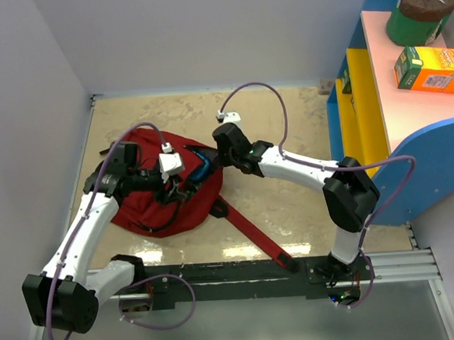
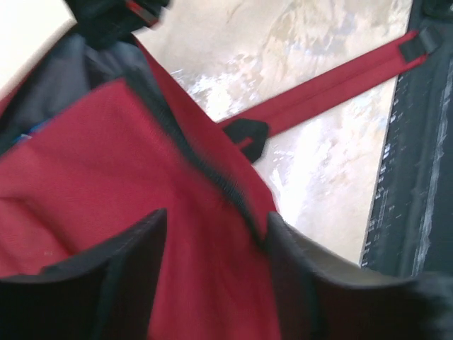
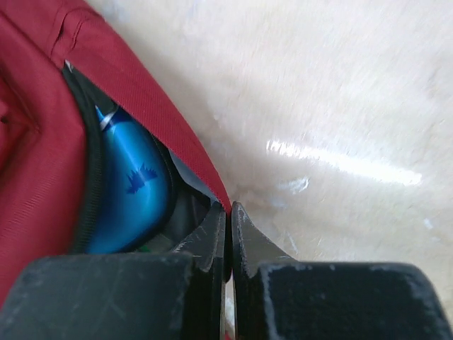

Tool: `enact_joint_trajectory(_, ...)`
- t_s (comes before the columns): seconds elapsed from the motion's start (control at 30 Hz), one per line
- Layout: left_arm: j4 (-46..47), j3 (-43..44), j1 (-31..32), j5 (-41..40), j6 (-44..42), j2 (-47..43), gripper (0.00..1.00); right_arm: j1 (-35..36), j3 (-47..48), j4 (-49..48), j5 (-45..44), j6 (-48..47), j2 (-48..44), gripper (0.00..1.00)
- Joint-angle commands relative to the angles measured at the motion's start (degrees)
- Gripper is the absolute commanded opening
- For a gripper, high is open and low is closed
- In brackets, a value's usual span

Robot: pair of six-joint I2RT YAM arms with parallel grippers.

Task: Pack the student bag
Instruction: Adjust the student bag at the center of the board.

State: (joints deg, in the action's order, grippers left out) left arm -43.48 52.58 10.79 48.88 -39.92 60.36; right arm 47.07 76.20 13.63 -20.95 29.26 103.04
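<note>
The student bag [image 1: 148,209] is a dark-red backpack lying left of the table's middle, with one long red strap [image 1: 254,238] running toward the front rail. My right gripper [image 1: 215,163] is at the bag's right rim. In the right wrist view the right gripper [image 3: 228,212] is shut on the red edge of the student bag [image 3: 141,92], beside a shiny blue object [image 3: 131,188] lying inside the dark lining. My left gripper [image 1: 180,190] hovers over the bag's top. In the left wrist view the left gripper [image 2: 216,244] is open, with red fabric and the black zipper [image 2: 212,177] lying between its fingers [image 2: 134,262].
A blue, yellow and pink shelf [image 1: 378,114] stands at the right, with a green container [image 1: 422,12] and an orange box [image 1: 429,69] on it. A black rail [image 1: 241,271] runs along the front edge. White walls close the left and back.
</note>
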Motion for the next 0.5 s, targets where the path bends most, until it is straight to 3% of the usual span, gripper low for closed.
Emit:
enact_joint_trajectory(0.0,1.4,2.3,0.9,1.1,2.1,0.2,0.77,-2.2,7.6,6.0,-9.2,-2.7,0.2,0.0)
enact_joint_trajectory(0.07,0.2,4.8,0.6,1.0,2.6,-0.1,0.84,-3.9,7.3,6.8,-10.0,-2.1,0.1,0.0)
enact_joint_trajectory(0.1,-0.8,6.6,0.1,1.3,2.9,-0.2,0.97,-4.5,7.0,6.6,-10.0,-1.8,-0.4,0.0)
enact_joint_trajectory(0.13,-1.9,7.7,-1.7,3.7,2.8,-0.2,1.0,-5.6,7.2,6.7,-10.2,-1.7,-0.5,0.0)
enact_joint_trajectory(0.27,-10.6,12.4,-5.3,7.8,-5.5,1.5,1.0,-5.8,9.9,9.9,-10.8,-1.7,0.3,0.0)
enact_joint_trajectory(0.4,-14.4,12.6,-10.1,7.7,-10.3,3.3,1.0,-5.9,10.8,12.0,-10.0,-3.8,-0.7,0.48)
enact_joint_trajectory(0.47,-15.2,13.0,-16.2,10.0,-12.8,4.3,1.0,-5.8,10.8,12.3,-10.5,-4.7,-4.0,0.54)
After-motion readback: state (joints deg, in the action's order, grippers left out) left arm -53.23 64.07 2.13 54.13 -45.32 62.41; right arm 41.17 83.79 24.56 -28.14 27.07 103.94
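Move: The right hand is shut on the student bag's rim; the bag's middle lies about 16 cm to its left, 8 cm back and 6 cm lower. The blue pencil case in the bag's mouth is some 5 cm left and 5 cm back from this hand, and the strap's middle about 8 cm right and 25 cm back. From the half-open left hand, the bag's middle is about 4 cm ahead, 4 cm left and 10 cm below. Rightward and forward, about 6 cm and 4 cm, the right hand draws the pinched rim of the bag out towards the board's middle, turning slightly clockwise, and opens about halfway at the end to let go of it. The left hand, already letting go, opens wide over the front panel, then lifts about 5 cm clear of the cloth while easing left and forward. ##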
